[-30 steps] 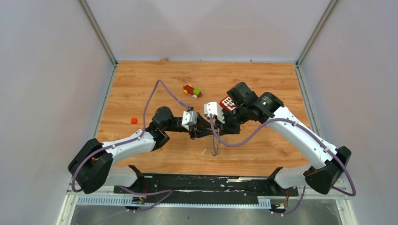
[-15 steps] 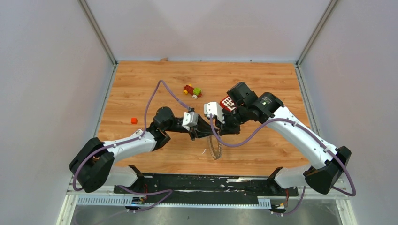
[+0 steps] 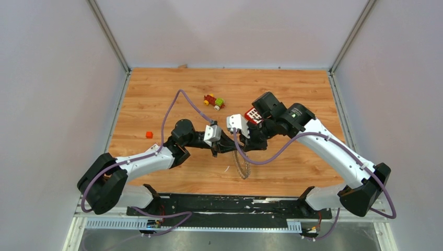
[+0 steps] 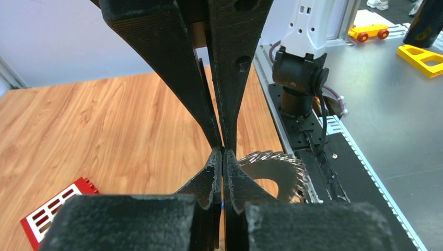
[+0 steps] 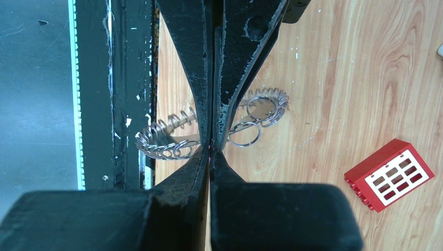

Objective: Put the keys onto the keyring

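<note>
Over the table's middle my left gripper (image 3: 230,147) and right gripper (image 3: 243,145) meet tip to tip, both shut. The keyring (image 3: 242,166), a grey loop fringed with silver rings, hangs just below that meeting point. In the right wrist view its rings (image 5: 164,148) run straight into my right gripper (image 5: 211,149), which pinches it. In the left wrist view the keyring (image 4: 284,170) shows just behind my left gripper (image 4: 223,152). A thin blue sliver sits between the left pads, and I cannot tell what it is. The keys are otherwise hidden.
A red block with white squares (image 3: 253,114) lies under the right wrist, also seen as the red block (image 5: 389,175). A red-yellow-green toy (image 3: 214,101) sits further back. A small orange cube (image 3: 149,134) lies at the left. The black base rail (image 3: 230,201) runs along the near edge.
My left jaws have closed from partly open to shut. The hanging keyring has turned a little, showing more of its face. Both arms stay in place.
</note>
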You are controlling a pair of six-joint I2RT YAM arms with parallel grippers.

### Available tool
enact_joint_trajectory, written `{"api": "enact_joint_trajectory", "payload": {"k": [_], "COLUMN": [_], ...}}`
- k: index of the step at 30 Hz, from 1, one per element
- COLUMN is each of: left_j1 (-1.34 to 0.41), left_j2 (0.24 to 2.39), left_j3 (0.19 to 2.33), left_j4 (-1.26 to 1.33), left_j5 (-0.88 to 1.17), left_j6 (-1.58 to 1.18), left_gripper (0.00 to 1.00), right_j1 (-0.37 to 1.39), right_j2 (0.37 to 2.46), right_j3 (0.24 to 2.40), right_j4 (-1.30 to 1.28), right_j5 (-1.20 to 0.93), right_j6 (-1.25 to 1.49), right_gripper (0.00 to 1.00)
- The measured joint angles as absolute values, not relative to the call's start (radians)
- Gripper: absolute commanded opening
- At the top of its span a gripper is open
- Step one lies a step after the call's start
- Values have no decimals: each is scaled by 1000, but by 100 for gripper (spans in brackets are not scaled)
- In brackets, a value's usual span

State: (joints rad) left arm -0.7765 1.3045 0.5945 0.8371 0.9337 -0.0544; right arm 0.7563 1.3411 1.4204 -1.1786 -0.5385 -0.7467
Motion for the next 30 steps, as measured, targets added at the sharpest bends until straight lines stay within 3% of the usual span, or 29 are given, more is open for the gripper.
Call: {"api": "enact_joint_trajectory", "payload": {"k": [4,8,17,19,30], "left_j1": [-777,-779,-771,-763,-744], "left_j2": [1304,1304,1304,1304,1304], "left_j3": [592,574,530,521,470], "left_j4": [836,858,990,1024,1243], "left_j5": [926,907,884,884,897], "left_j6": [-54,-73,-195,-220,-331], "left_gripper": [0,0,0,0,0], "right_j1": [756,756,725,714,675], "right_j2": [1336,1321,1246,1225,1146], "right_j3": [1411,1380,1320,1305,1256], "right_j4": [-1169,-1138,-1060,-1040,-981], "right_j5": [-534,-532,-540,-542,-656], "right_j6": [-747,-745,-732,-729,-735], "right_gripper": [0,6,40,44,45]}}
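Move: The keyring hangs from the two shut grippers, whose tips meet; for each hand its middle is about 5 cm below and 2 cm back, with no clear sideways offset. Counted from the right hand, the red block lies on the table roughly 21 cm ahead, 7 cm to the right and 18 cm down; a white scrap is about 5 cm to the left, 1 cm back and 19 cm down. Apart and upward, after a slight dip together: the right fingers open to about half and let go of the keyring, swinging a little forward and right, then back, while rising some 2 cm and tilting their tips up. The left keeps its shut pinch on the keyring, lifting it about 2.5 cm and drawing it nearly 2 cm left, away from the right hand, its tips tilting up about 10 degrees. ##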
